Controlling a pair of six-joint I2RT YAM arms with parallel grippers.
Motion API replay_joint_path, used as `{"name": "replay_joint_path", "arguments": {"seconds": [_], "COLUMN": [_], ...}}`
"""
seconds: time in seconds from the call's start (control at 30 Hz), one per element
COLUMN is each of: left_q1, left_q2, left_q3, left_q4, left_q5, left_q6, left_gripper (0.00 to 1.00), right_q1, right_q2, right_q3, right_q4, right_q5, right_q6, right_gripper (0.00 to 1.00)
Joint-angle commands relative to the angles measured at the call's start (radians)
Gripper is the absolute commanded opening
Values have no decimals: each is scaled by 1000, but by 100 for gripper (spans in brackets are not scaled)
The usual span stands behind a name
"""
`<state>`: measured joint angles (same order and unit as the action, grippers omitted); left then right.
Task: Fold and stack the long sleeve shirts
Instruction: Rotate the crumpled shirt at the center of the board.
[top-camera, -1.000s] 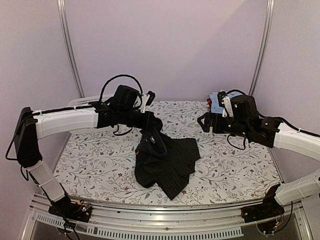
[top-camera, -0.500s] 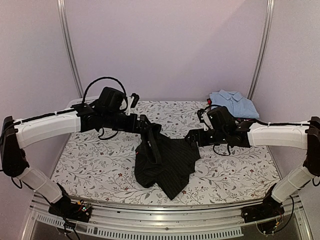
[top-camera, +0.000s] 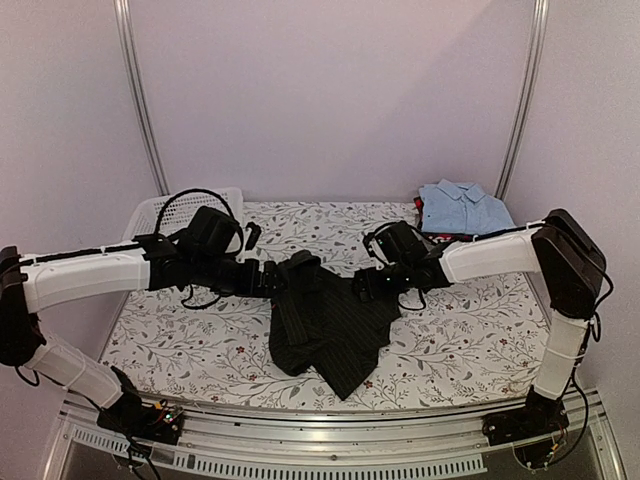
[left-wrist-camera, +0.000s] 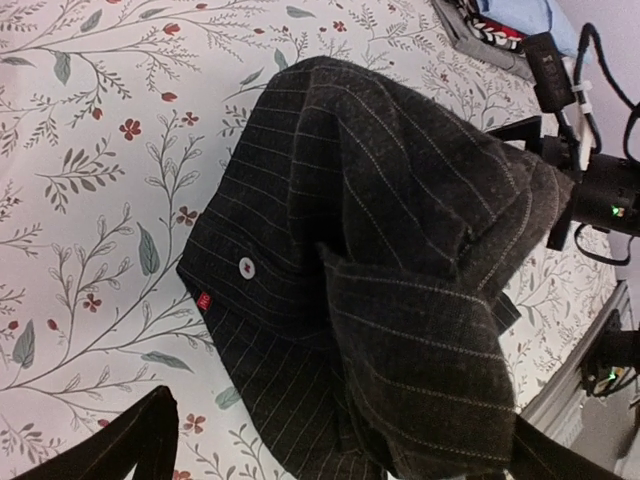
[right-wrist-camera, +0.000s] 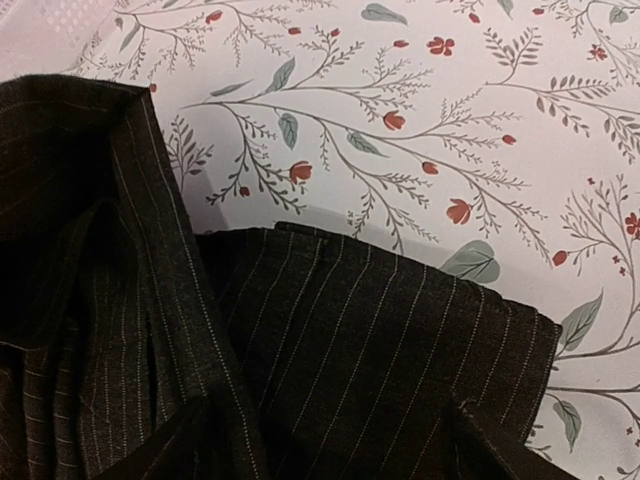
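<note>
The black pinstriped long sleeve shirt (top-camera: 330, 325) lies crumpled in the middle of the table. My left gripper (top-camera: 284, 276) is at the shirt's upper left corner, open. In the left wrist view the bunched cloth (left-wrist-camera: 380, 270) with a white button lies between the spread fingers (left-wrist-camera: 125, 450) of that gripper (left-wrist-camera: 340, 462). My right gripper (top-camera: 366, 285) is low over the shirt's upper right edge. Its jaws (right-wrist-camera: 330, 455) stand apart over the flat striped cloth (right-wrist-camera: 380, 340). The light blue shirt (top-camera: 462, 207) lies folded at the back right.
A white mesh basket (top-camera: 180, 206) stands at the back left behind the left arm. The flowered tablecloth (top-camera: 470, 320) covers the table. Metal posts rise at both back corners. The right gripper's black body (left-wrist-camera: 595, 190) shows at the right of the left wrist view.
My left gripper opened, let go of the black shirt and sank lower. My right arm swung from the back right down to the shirt's right edge, uncovering the blue shirt.
</note>
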<state>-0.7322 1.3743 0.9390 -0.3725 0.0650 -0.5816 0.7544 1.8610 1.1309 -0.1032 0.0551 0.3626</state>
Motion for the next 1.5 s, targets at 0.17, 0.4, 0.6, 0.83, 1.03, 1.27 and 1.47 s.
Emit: {"name": "replay_joint_path", "arguments": {"seconds": [0.17,0.4,0.6,0.83,1.03,1.27,1.47], "left_q1": [8,12,12,11,7,-4,18], "left_q2": [45,212,325,465,611,727,639], "left_q3": [-88,-76,-51,49,251,530,563], "left_q4": [143,211,280,329,334,242,188], "left_q5": [59,33,52,90,166,207,144], "left_q6": [-73,-103,-115,-80,-10,91,141], "left_gripper": [94,84,62,27,10,7,7], "right_q1": [31,46,77,127,222,273,231], "right_q2": [121,124,114,19,-67,-107,-178], "right_q3": [32,-15,-37,-143,-214,-165,-161], "right_q4": [26,48,44,39,44,24,-54], "right_q5": [-45,-84,-84,-61,-29,36,98], "right_q6": [27,78,101,162,281,347,345], "right_gripper": [52,31,9,0,0,0,0]}}
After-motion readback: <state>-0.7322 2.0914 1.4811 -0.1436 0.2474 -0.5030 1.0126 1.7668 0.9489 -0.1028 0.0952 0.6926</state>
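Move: Left gripper, open: the shirt's crumpled left part to grip lies about 12 cm below, 1 cm ahead and 2 cm to the right; the shirt's middle is some 12 cm right and 1 cm back. The basket stands about 27 cm ahead, 21 cm left. Right gripper, half lowered: its patch of the shirt's right part is some 5 cm below, 3 cm back, 3 cm left; the folded stack sits about 24 cm ahead and 24 cm right. Sink the left gripper some 12 cm onto the shirt's crumpled left part and shut it on the cloth while the right one drops about 5 cm, closes on the shirt's right part and drags it back towards the base. Then sweep the left grip to the right and forward, lifting as it goes; the right ends easing slightly forward. ##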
